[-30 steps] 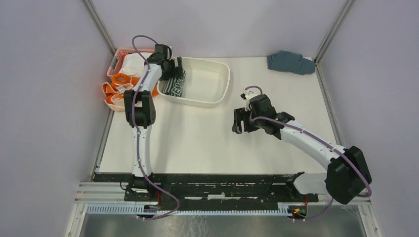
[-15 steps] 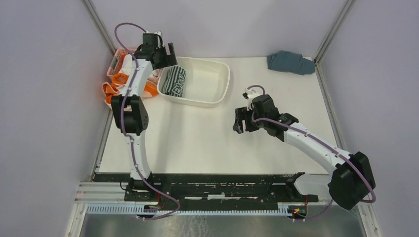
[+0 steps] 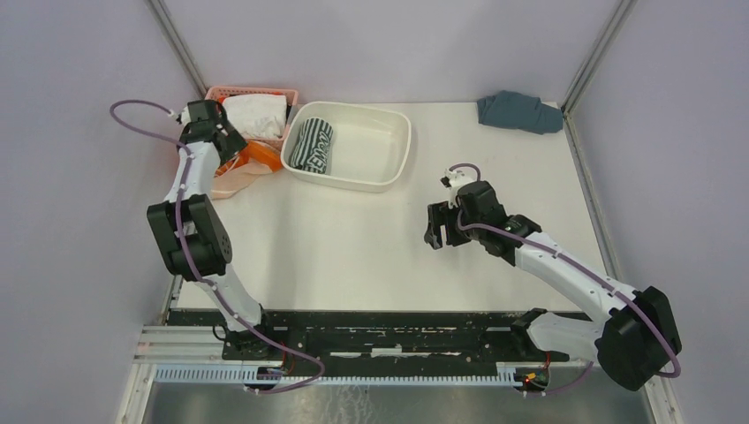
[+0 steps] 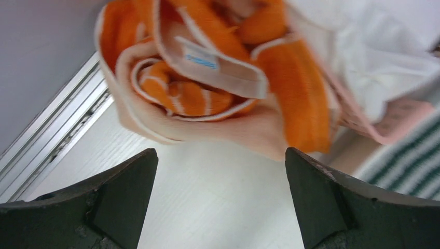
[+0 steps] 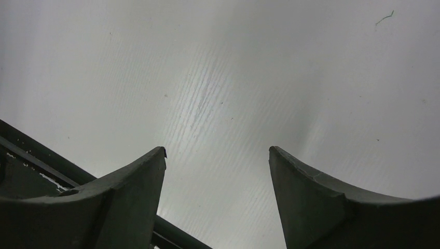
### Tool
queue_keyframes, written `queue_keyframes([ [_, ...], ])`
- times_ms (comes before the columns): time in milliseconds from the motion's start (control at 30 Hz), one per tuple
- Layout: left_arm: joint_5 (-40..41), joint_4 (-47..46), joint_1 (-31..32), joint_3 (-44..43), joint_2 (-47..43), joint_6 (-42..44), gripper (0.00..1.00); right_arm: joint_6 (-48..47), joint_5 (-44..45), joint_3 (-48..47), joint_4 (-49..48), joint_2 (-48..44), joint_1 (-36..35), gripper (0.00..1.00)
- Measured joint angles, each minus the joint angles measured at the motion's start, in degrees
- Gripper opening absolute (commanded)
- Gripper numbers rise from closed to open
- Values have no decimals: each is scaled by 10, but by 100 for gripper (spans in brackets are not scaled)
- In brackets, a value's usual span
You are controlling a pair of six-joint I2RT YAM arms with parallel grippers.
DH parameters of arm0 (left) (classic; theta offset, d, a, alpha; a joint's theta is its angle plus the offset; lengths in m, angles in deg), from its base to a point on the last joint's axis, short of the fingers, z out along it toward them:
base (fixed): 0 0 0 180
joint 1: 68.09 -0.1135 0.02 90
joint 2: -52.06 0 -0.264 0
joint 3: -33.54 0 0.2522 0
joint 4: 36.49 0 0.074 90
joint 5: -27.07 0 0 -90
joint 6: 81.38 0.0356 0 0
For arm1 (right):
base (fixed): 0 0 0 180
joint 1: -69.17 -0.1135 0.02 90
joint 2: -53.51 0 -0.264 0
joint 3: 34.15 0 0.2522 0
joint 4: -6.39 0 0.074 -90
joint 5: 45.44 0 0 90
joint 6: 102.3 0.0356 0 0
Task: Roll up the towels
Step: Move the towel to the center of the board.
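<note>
The green-and-white striped towel lies rolled in the left end of the white tub; a corner of that striped towel shows in the left wrist view. The orange towel lies crumpled on the table against the basket's front. My left gripper hangs open just beside it, at the table's left edge. In the left wrist view the orange towel bunches just beyond the left gripper, nothing between its fingers. My right gripper is open over bare table, and the right wrist view shows this gripper empty.
A pink basket at the back left holds a white cloth, also seen as the white cloth in the left wrist view. A blue-grey cloth lies at the back right corner. The side wall and its rail run close by the left gripper.
My left arm has swung left from over the tub to the table's left edge beside the orange towel. The striped roll stays in the tub. The right gripper drifted slightly nearer.
</note>
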Motion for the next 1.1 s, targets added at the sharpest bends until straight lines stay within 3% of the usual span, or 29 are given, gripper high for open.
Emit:
queue_keyframes([
  [167, 22, 0, -72, 26, 43, -33, 97, -2, 3, 7, 3, -16, 0, 81],
  [367, 8, 3, -89, -65, 159, -46, 83, -8, 6, 7, 12, -37, 0, 81],
  [400, 4, 2, -89, -73, 175, -48, 78, -9, 6, 7, 14, -38, 0, 81],
  [533, -22, -1, -88, -54, 200, -57, 43, -9, 5, 12, 18, -43, 0, 81],
  [600, -42, -13, -88, -26, 192, -62, 31, -9, 5, 16, 20, -47, 0, 81],
  [700, -92, -50, -91, 53, 148, -70, 26, -9, 6, 23, 22, -54, 0, 81],
  [900, -185, -59, -68, 248, 4, -92, 27, -9, 7, 32, 21, -61, 0, 81],
  [1100, -245, -55, 47, 461, -189, -131, 29, -6, 11, 40, 18, -68, 0, 81],
])
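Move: Just ahead of the wide-open, empty left hand, roughly 4 cm out, 2 cm to its left and 15 cm below, lies the orange towel's middle. The pink basket with the white cloth stands some 17 cm ahead and 3 cm right; the rolled striped towel is 11 cm ahead and 19 cm right, inside the white tub, whose middle is 9 cm ahead and 27 cm right. From the right hand the orange towel lies about 27 cm ahead, 46 cm left and 9 cm lower. Swinging left and sinking about 14 cm, the left hand comes down on the left, near part of the orange towel, closing its fingers there to pinch a fold. Holding that fold, it reverses and hauls the towel low over the table back and to the right, some 25 cm, away from the basket, picking up speed as the wrist rolls about 30 degrees, its left side dipping. ##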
